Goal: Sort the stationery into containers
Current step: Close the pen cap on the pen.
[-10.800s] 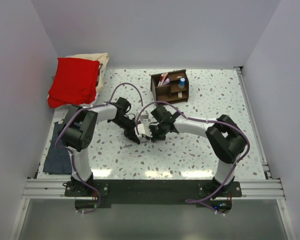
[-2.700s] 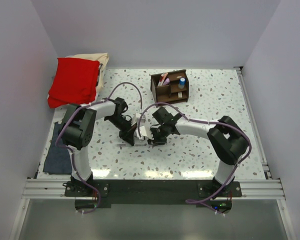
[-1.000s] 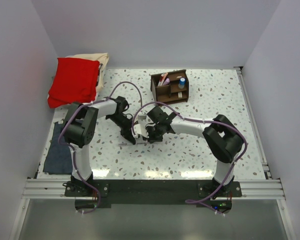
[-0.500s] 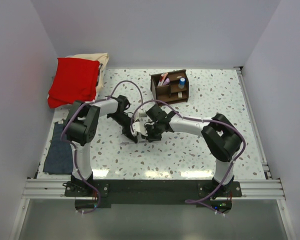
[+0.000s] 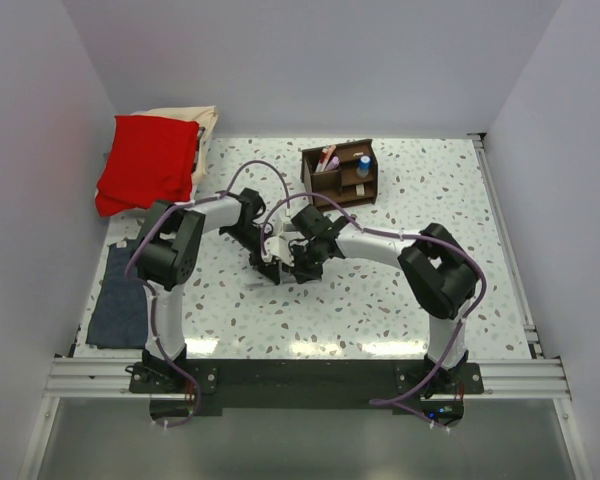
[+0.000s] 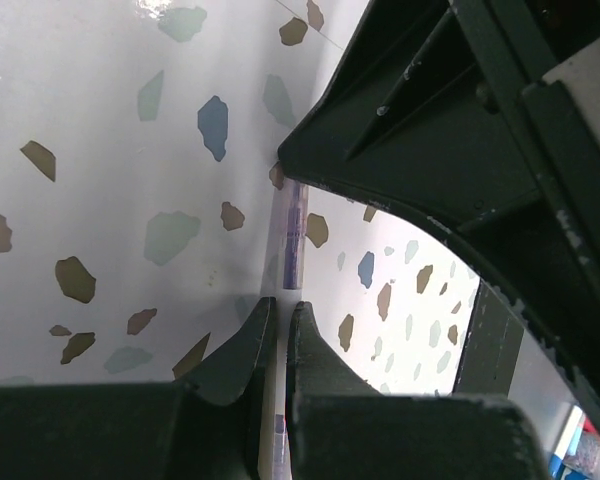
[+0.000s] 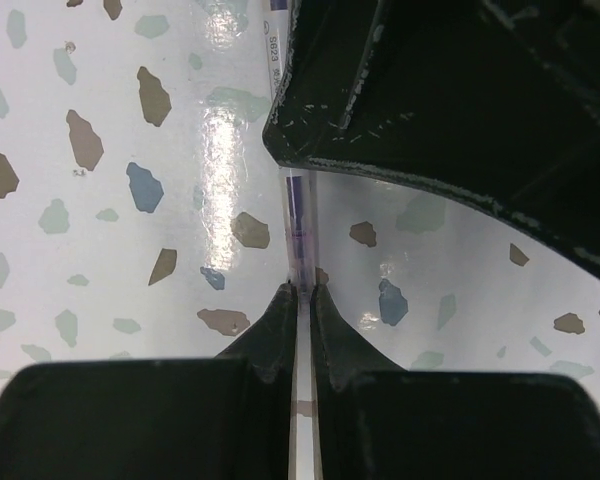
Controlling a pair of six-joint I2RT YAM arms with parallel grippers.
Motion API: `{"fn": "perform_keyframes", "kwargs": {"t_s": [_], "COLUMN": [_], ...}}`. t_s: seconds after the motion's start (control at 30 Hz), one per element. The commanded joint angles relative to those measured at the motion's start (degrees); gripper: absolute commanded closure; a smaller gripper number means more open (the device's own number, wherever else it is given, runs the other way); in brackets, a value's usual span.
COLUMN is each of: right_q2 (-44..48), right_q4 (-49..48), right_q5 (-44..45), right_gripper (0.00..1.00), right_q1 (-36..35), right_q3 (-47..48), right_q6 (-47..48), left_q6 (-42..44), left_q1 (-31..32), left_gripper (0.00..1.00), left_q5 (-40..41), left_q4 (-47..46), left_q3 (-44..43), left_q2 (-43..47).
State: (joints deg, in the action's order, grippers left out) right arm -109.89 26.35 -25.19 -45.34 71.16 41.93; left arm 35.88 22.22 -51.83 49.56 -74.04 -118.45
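A thin clear-white pen with a purple core lies low over the speckled table, seen in the left wrist view (image 6: pixel 292 235) and the right wrist view (image 7: pixel 297 215). My left gripper (image 6: pixel 280 305) is shut on one end of it. My right gripper (image 7: pixel 299 290) is shut on the other end, so the two face each other. In the top view they meet mid-table, left (image 5: pixel 269 267) and right (image 5: pixel 294 263); the pen's end shows to the left of them there. The dark brown organizer (image 5: pixel 352 191) stands behind them, holding a pink-red pen (image 5: pixel 326 157) and a blue-and-white cylinder (image 5: pixel 363 165).
A red cloth (image 5: pixel 148 160) lies on a cream cloth (image 5: pixel 205 125) at the back left. A folded blue-grey cloth (image 5: pixel 115 300) lies at the table's left edge. Walls close in the table on the left, back and right.
Both grippers stay together on the pen and have barely moved. The organizer and cloths have not moved.
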Motion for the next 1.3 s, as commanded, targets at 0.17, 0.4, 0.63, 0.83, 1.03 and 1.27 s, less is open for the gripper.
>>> {"fn": "perform_keyframes", "kwargs": {"t_s": [0.17,0.4,0.63,0.83,1.03,1.27], "right_q2": [-0.3,1.3,2.2,1.5,1.0,0.6], "right_q4": [-5.8,-8.5,-8.2,-8.4,-8.0,-7.7], "right_q5": [0.5,3.3,4.6,5.3,5.9,6.2], "right_gripper": [1.00,1.00,1.00,1.00,1.00,1.00], "right_q1": [-1.4,-1.4,-1.4,-1.4,-1.6,-1.7], "right_q3": [0.3,-2.6,-3.9,-3.7,-2.7,-2.0], "right_q6": [-2.4,-3.7,-2.9,-3.2,-3.4,-3.5], "left_q6": [0.9,0.1,-0.9,1.7,3.5,3.7], "left_q1": [2.5,2.5,2.4,2.5,2.5,2.6], "left_gripper": [1.00,0.83,0.72,0.69,0.66,0.64], "left_q5": [9.6,16.1,18.5,19.1,21.5,25.4], "left_q4": [-10.2,-13.8,-16.9,-15.7,-16.0,-17.7], "left_q3": [8.1,15.4,18.5,20.6,22.1,24.0], "left_q2": [4.4,9.0,12.2,13.0,14.5,15.8]}}
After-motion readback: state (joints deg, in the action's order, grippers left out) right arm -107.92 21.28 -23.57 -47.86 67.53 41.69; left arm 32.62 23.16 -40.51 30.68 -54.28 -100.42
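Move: The pen lies crosswise, already gripped by both hands, its middle about 2 cm to the left hand's right and some 5 cm to the right hand's left, level with both. Its clear, purple-tinted section bridges the grippers, about 4 cm right of the left hand. The brown container stands roughly 25 cm ahead and 15 cm right of the left hand. Left fingers open a third around the pen, easing 2.5 cm left, tilting 20 degrees; right keeps its pinch. ##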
